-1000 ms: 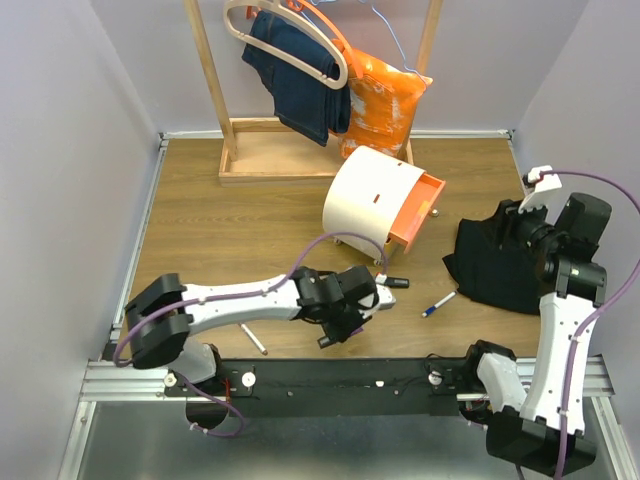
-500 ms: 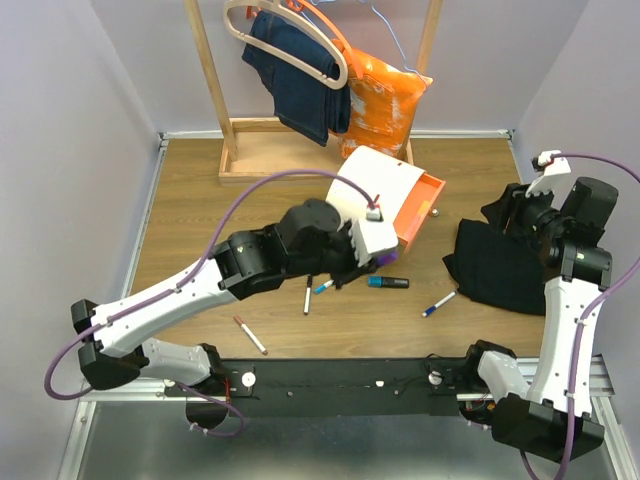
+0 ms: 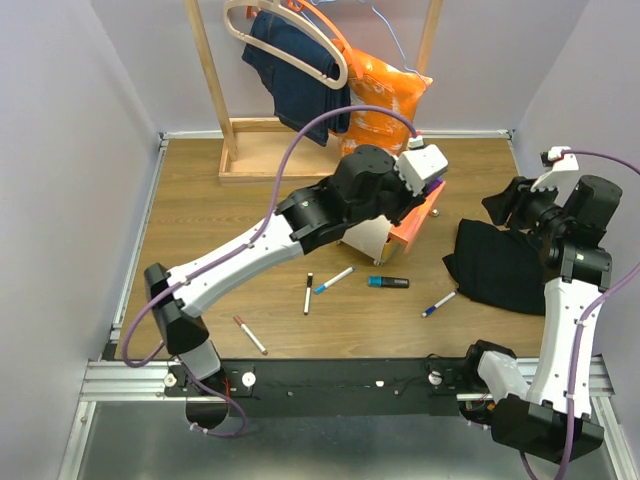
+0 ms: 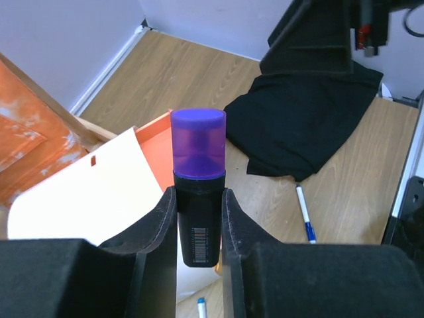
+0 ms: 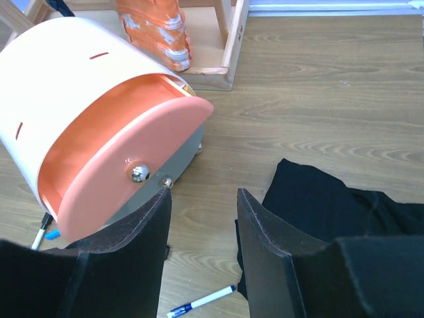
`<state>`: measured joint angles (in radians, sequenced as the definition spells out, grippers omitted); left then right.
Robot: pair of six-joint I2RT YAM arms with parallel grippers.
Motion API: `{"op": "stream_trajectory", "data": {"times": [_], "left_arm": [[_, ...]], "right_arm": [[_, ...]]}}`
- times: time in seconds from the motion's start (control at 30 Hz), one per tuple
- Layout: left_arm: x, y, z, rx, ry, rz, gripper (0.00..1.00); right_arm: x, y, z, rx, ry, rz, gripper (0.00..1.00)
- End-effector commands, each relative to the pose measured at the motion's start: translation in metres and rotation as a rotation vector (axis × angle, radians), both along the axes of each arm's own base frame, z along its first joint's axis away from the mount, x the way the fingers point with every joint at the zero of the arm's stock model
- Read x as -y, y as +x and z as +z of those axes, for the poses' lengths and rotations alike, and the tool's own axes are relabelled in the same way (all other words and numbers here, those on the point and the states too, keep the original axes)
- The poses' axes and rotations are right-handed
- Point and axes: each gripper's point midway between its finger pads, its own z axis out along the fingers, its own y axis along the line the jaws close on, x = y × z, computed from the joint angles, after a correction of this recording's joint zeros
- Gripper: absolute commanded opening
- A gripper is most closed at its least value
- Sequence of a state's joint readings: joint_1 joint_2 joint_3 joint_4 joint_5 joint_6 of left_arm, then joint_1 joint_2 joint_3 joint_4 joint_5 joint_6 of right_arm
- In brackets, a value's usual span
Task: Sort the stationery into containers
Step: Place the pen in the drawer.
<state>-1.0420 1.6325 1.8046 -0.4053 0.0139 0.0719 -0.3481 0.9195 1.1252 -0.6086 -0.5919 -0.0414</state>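
My left gripper [image 3: 425,185] hangs over the open orange drawer [image 3: 414,226] of the cream-white cabinet [image 3: 366,236], shut on a black marker with a purple cap [image 4: 198,192]; the cap sticks out past the fingertips. On the table lie a white pen [image 3: 308,293], a blue-capped pen [image 3: 334,280], a black marker [image 3: 388,282], a blue-tipped pen [image 3: 439,303] and a pinkish pen [image 3: 250,335]. My right gripper [image 5: 202,225] is open and empty, raised over the edge of the black cloth [image 5: 344,205], facing the drawer front [image 5: 119,159].
A wooden clothes rack [image 3: 270,150] with hanging jeans and an orange bag [image 3: 385,100] stands at the back. The black cloth [image 3: 498,265] lies at the right. Grey walls close in both sides. The left arm spans the table's middle.
The left arm has swung up from the table's front to above the cabinet's open drawer, carrying the purple-capped marker. The right arm shifted slightly.
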Motion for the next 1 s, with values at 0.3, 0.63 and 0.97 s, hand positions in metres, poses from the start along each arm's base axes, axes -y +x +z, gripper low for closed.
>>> {"op": "stream_trajectory", "data": {"times": [0.3,0.63,0.97], "left_arm": [[0.036,0.051,-0.029,-0.091,-0.031,0.098,0.0],[0.05,0.069,-0.049,-0.13,-0.018,0.142,0.28],[0.037,0.067,-0.017,-0.104,-0.074,0.179,0.7]], "right_arm": [[-0.001,-0.004,-0.004,0.016,-0.002,-0.006,0.52],[-0.001,-0.002,-0.012,0.002,0.003,-0.003,0.52],[-0.001,0.0,-0.014,-0.001,0.005,0.0,0.52]]}}
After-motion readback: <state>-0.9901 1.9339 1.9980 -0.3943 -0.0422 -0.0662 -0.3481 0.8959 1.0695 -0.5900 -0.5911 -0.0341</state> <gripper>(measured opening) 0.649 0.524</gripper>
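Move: My left hand holds the purple-capped pen over the open orange drawer. The drawer's middle lies about 5 cm ahead, 3 cm to the right and 15 cm below, with the white drum box some 8 cm left and 5 cm ahead. The teal-black marker is on the table about 6 cm back and 3 cm left, the black cloth roughly 21 cm right and 3 cm back. From my right hand the drawer is about 14 cm left and 2 cm ahead, lower down. I carry the pen down into line with the open drawer, my left hand going about 7 cm forward, as much down and some 5 cm right while the fingers tip down by about 10 degrees. Once I am just over the drawer the descent stops, and I open the fingers to about two-thirds and let go of the pen. ##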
